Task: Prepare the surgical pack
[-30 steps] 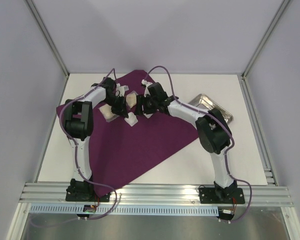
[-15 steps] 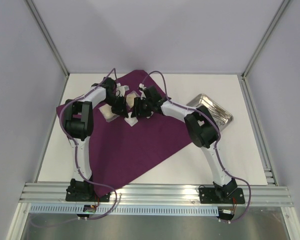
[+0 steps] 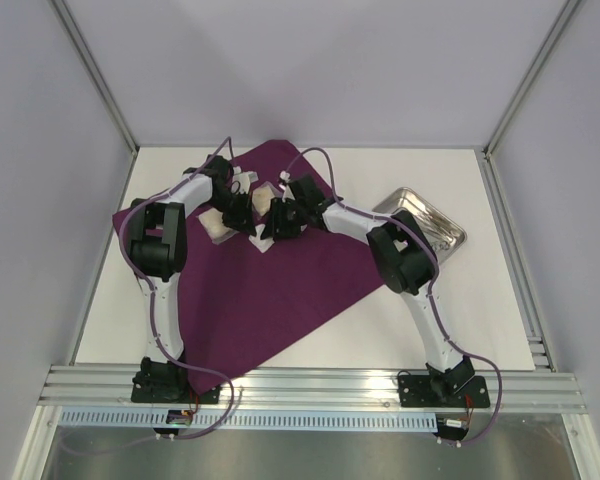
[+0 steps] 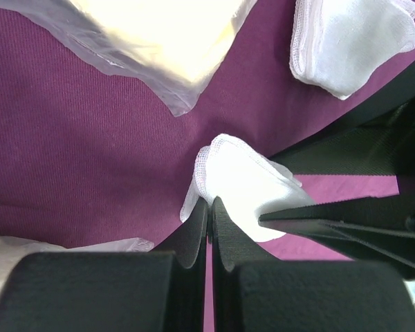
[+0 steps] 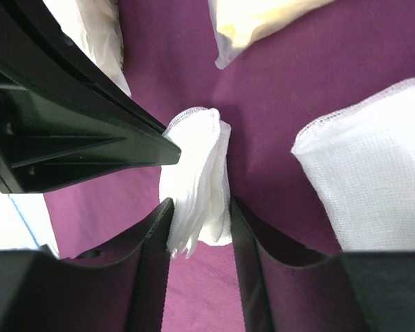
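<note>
A dark-purple cloth (image 3: 280, 290) lies spread on the table. On it, a small folded white gauze pad (image 4: 242, 183) (image 5: 197, 176) is pinched at one edge by my left gripper (image 4: 209, 205) (image 3: 244, 216), which is shut on it. From the opposite side, my right gripper (image 5: 199, 207) (image 3: 272, 222) straddles the same pad. Its fingers (image 5: 152, 235) are still apart and brush the pad's two sides. A second, larger gauze pad (image 5: 373, 173) (image 4: 353, 41) lies close by. Tan packets (image 4: 159, 34) (image 5: 263, 17) lie just beyond. The steel tray (image 3: 425, 225) sits to the right, off the cloth.
Both arms meet over the far part of the cloth, wrists nearly touching. The left gripper's black fingers (image 5: 76, 131) fill the left of the right wrist view. Another white-edged item (image 4: 55, 245) lies beside the left fingers. Grey walls enclose the table.
My right gripper has moved left onto the small gauze pad and its jaws have narrowed around it. My left gripper has stayed shut in place.
</note>
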`<state>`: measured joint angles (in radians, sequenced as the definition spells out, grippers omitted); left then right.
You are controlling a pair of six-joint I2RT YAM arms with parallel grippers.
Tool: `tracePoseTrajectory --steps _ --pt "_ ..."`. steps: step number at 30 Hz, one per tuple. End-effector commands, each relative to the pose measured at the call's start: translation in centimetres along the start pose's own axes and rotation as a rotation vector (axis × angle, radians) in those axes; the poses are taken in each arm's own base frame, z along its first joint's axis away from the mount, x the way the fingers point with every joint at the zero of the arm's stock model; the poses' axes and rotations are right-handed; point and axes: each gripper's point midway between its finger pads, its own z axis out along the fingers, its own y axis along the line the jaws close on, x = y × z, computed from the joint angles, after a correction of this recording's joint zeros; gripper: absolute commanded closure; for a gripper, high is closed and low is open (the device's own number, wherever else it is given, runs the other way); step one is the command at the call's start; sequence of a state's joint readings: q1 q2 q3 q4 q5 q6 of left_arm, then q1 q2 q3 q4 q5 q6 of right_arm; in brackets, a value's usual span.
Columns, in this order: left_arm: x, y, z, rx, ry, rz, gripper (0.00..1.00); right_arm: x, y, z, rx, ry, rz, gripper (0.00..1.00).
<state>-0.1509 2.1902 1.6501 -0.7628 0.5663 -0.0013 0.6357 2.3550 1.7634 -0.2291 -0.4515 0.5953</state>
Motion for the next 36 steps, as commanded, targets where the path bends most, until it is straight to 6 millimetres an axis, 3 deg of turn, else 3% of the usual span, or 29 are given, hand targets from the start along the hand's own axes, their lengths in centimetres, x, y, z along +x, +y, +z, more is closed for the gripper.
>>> tracePoseTrajectory --steps 1,6,14,15,17,20,21,22,28,30,33,36 --pt "-0.8 -0.2 -0.5 -0.013 -0.035 0.050 1.00 1.6 -0.9 1.0 -0.023 0.047 0.069 0.60" --pt "-0.7 0.0 -0.3 -0.021 -0.033 0.053 1.00 0.7 -1.1 1.0 -0.029 0.015 0.083 0.66" --pt "-0.9 0.2 -0.5 -0.033 -0.039 0.063 1.00 -0.5 -0.1 0.8 -0.063 -0.033 0.059 0.98" --pt "-1.1 0.1 -0.9 -0.040 -0.046 0.071 0.97 -0.6 0.0 0.7 -0.066 -0.035 0.054 1.00" --pt "-1.2 0.0 -1.4 -0.057 -0.048 0.075 0.80 -1.2 0.8 0.0 -0.081 -0.055 0.025 1.00" --pt "-1.7 -0.7 -3.3 -0.082 -0.071 0.089 0.58 -2.1 1.9 -1.3 -0.095 -0.087 -0.026 0.99" --pt "-2.1 -1.3 -4.6 -0.096 -0.094 0.102 0.57 -2.3 2.2 -1.8 -0.096 -0.093 -0.038 0.99" --pt "-2.5 -1.7 -5.4 -0.104 -0.108 0.111 0.47 -2.5 2.6 -2.2 -0.101 -0.099 -0.049 0.99" --pt "-3.3 -5.6 -12.5 -0.110 -0.189 0.162 0.29 -5.5 5.7 -7.2 -0.153 -0.165 -0.118 0.99" --pt "-3.3 -6.7 -14.9 -0.120 -0.221 0.176 0.26 -6.9 6.1 -9.9 -0.162 -0.192 -0.143 0.99" --pt "-3.1 -7.6 -17.4 -0.131 -0.253 0.198 0.23 -8.6 5.1 -14.6 -0.143 -0.218 -0.228 1.00" --pt "-2.4 -8.2 -18.5 -0.126 -0.251 0.205 0.23 -9.5 1.6 -19.2 -0.080 -0.222 -0.232 1.00"
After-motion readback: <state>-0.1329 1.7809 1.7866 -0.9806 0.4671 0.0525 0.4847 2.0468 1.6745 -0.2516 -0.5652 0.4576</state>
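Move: My left hand still pinches the gauze pad, its middle 2 cm to the right of those fingertips and barely nearer me. My half-open right fingers already straddle the pad, with its middle about 1 cm to their left. On the cloth, the next gauze pad lies about 5 cm right of my right hand and 3 cm farther out. From my left hand, one bagged dressing is some 7 cm to the left and 2 cm ahead, the far bagged dressing 7 cm ahead and 3 cm right. Both my hands stay almost in place while my right fingers close and pinch the gauze. Only then do my left fingers open wide, and that hand lifts off about 19 cm, easing slightly left and swinging its fingertips forward some 20 degrees. My right hand follows, carrying the gauze up about 13 cm and, picking up speed, 7 cm right towards the tray side. ##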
